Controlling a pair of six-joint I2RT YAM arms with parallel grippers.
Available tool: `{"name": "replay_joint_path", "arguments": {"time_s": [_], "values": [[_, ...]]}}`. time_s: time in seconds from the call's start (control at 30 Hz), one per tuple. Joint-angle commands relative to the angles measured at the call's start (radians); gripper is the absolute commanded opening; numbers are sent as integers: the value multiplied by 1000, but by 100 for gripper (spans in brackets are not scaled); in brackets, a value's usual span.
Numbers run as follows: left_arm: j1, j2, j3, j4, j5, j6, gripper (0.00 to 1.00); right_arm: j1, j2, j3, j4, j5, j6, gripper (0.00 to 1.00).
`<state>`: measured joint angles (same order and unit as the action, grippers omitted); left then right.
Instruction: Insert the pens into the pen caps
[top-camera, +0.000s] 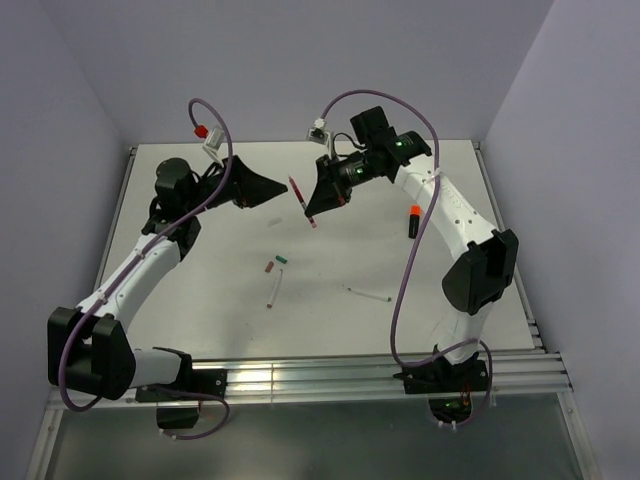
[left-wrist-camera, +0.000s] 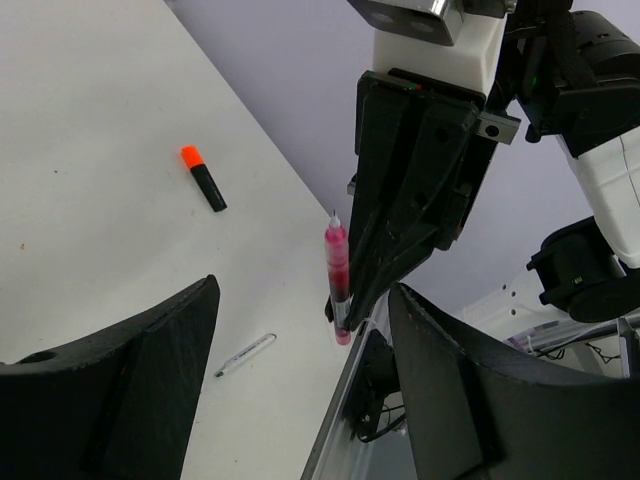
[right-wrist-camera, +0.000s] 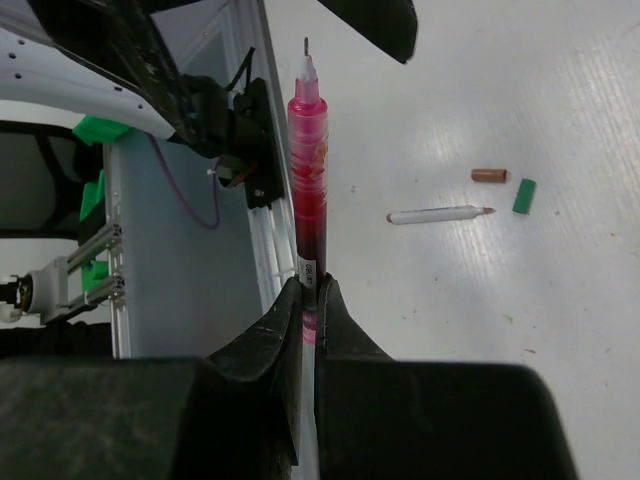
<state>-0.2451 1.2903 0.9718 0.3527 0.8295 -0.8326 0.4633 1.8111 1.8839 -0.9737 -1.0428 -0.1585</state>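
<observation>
My right gripper (top-camera: 312, 208) is shut on the lower end of the thin dark red pen (top-camera: 300, 200), held in the air over the far middle of the table. In the right wrist view the red pen (right-wrist-camera: 308, 170) rises from the pinched fingertips of the gripper (right-wrist-camera: 310, 292), bare tip up. My left gripper (top-camera: 280, 190) faces it from the left, open and empty, and the pen (left-wrist-camera: 337, 275) stands just beyond its fingers (left-wrist-camera: 160, 380). A brownish-red cap (top-camera: 269, 267) and a green cap (top-camera: 281, 259) lie mid-table. White pens (top-camera: 273, 290) (top-camera: 368, 294) lie nearby.
A short black marker with an orange end (top-camera: 411, 218) lies right of centre, under the right arm. The white table (top-camera: 200, 320) ends in a metal rail (top-camera: 350, 375) at the near edge. Lilac walls close the back and sides.
</observation>
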Motion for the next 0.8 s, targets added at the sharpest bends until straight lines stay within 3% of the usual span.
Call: {"name": "replay_joint_path", "arguments": {"time_s": [0.0, 0.17, 0.37, 0.47, 0.53, 0.63, 0.67, 0.7, 0.77], "values": [[-23, 9, 64, 31, -9, 21, 73, 21, -78, -15, 49, -56, 20, 0], [-48, 27, 65, 78, 11, -2, 66, 40, -76, -28, 55, -57, 24, 0], [-59, 38, 50, 160, 37, -69, 49, 49, -64, -3, 56, -59, 31, 0], [-60, 43, 38, 193, 49, -111, 32, 55, -64, 3, 56, -60, 34, 0], [-62, 47, 25, 235, 60, -147, 4, 58, -65, 6, 58, -63, 39, 0], [-60, 44, 16, 287, 88, -168, 0, 58, -64, 15, 58, -74, 57, 0], [-60, 43, 13, 302, 91, -181, 0, 57, -70, 15, 58, -95, 60, 4], [-59, 37, -4, 324, 89, -200, 0, 57, -75, 14, 58, -103, 60, 24], [-46, 33, -24, 419, 82, -270, 0, 54, -84, 8, 58, -120, 62, 46]]}}
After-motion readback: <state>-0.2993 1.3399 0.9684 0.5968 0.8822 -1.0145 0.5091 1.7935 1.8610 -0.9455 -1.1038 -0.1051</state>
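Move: The red pen, held tip-up by its rear part in the right gripper, has its middle about 5 cm to the left gripper's right, some 2 cm back and 1 cm below; from the right gripper that middle is about 2 cm ahead, 1 cm left and 2 cm above. Some 31 cm below the left gripper lie the green cap, 1 cm back and 1 cm left; the brown cap, 3 cm back and 4 cm left; and the white pen, 10 cm back and 2 cm left. Bring the left gripper about 2.5 cm right onto the red pen's tip end, rising and easing back a little, and shut its fingers just behind the tip. Meanwhile draw the right gripper back some 2.5 cm and slightly left, keeping its pinch on the rear part, then open it once the left has closed. Go on lifting the left gripper gently, to about 2.5 cm in all. ##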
